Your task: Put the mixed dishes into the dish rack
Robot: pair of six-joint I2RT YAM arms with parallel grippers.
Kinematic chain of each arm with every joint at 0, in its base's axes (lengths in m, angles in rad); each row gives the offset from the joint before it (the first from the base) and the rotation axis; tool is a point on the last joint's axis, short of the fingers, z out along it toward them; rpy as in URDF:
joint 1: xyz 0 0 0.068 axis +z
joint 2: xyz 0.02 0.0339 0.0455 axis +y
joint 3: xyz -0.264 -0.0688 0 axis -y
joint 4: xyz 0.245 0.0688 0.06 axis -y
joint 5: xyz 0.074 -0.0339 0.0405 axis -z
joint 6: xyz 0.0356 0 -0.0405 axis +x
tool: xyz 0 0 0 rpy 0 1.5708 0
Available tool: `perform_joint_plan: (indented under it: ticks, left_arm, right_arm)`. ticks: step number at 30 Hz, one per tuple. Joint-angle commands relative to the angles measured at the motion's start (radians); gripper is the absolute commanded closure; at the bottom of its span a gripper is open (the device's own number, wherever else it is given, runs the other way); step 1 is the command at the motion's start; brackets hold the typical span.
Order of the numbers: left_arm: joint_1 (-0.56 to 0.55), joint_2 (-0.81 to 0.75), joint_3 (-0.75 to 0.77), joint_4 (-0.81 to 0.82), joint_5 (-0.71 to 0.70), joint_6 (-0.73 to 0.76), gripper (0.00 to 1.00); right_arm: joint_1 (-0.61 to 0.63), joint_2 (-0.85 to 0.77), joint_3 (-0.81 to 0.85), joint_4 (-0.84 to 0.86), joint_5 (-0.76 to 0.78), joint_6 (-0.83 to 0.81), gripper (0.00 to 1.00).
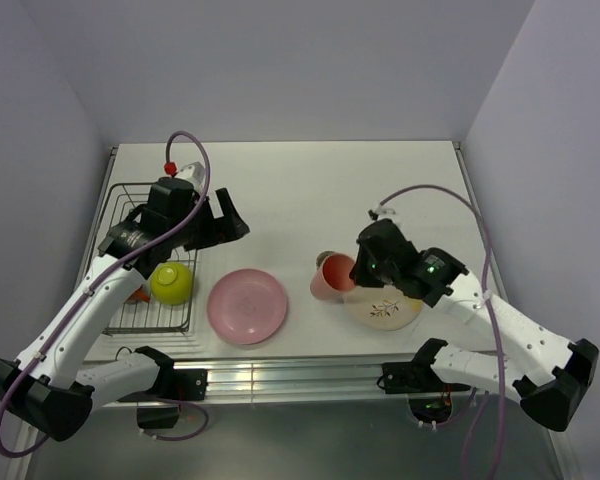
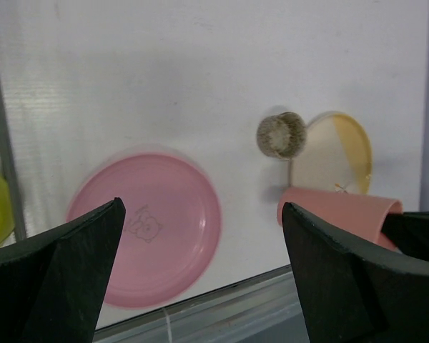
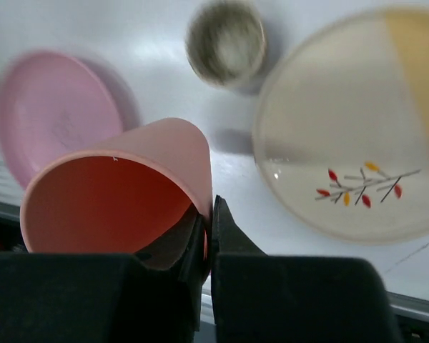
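My right gripper (image 1: 358,272) is shut on the wall of the salmon-pink cup (image 3: 129,186), one finger inside and one outside, holding it tilted above the table. The cream-and-orange plate (image 3: 350,121) and small grey-tan cup (image 3: 225,41) sit below it. The pink plate (image 1: 247,306) lies flat at centre. My left gripper (image 1: 225,220) is open and empty, just right of the dish rack (image 1: 115,215). The lime-green bowl (image 1: 171,282) sits in the rack, with the dark red-orange mug (image 1: 137,294) partly hidden beside it.
The table's near edge is a metal rail (image 1: 300,378). Grey walls close in the table at the left, back and right. The left wrist view shows the pink plate (image 2: 164,200), grey-tan cup (image 2: 281,134) and cream plate (image 2: 332,153).
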Motion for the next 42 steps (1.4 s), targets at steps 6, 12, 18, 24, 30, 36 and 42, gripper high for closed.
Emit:
perform_joint_plan:
  ticks: [6, 12, 18, 24, 30, 36, 42]
  left_arm:
    - [-0.005, -0.063, -0.034, 0.254, 0.290, 0.006, 0.01]
    - [-0.003, -0.156, -0.176, 0.545, 0.527, -0.022, 0.01]
    - [-0.003, -0.184, -0.232, 0.726, 0.710, -0.060, 0.01]
    - [-0.003, -0.196, -0.281, 0.855, 0.824, -0.080, 0.01]
    - [-0.005, -0.201, -0.299, 0.913, 0.863, -0.097, 0.01]
    - [-0.025, -0.205, -0.318, 0.975, 0.885, -0.116, 0.01]
    - [-0.046, -0.198, -0.305, 1.016, 0.865, -0.137, 0.01]
  right_arm:
    - [-0.139, -0.007, 0.351, -0.068, -0.015, -0.118, 1.00]
    - [-0.384, -0.025, 0.310, 0.082, -0.582, -0.123, 1.00]
    - [-0.464, -0.002, 0.236, 0.291, -0.981, 0.007, 1.00]
    - [-0.471, 0.015, 0.161, 0.522, -1.156, 0.176, 1.00]
    - [-0.471, 0.033, 0.104, 0.702, -1.225, 0.311, 1.00]
    - [-0.471, 0.068, 0.072, 0.858, -1.242, 0.423, 1.00]
    - [-0.469, 0.090, 0.055, 0.915, -1.241, 0.464, 1.00]
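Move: The pink cup hangs pinched by its rim in the right fingers, its middle about 4 cm left of and 5 cm below the right hand. The left gripper stands open some 28 cm left, 8 cm ahead and 10 cm above. From the right hand, the small grey bowl is 10 cm ahead, 7 cm left and 12 cm down. From the left hand, the cup lies about 24 cm right, 9 cm back, 15 cm below; the pink plate 8 cm back, 1 cm right, 23 cm below. The pink cup, kept pinched by its rim in the right fingers, is carried some 19 cm up, then about 7 cm left as the wrist swings round to point left. Meanwhile the wide-open left hand rises, backs off and shifts right by about 10 cm each, turning clockwise towards the right arm so its fingertips come up either side of the cup's base. ##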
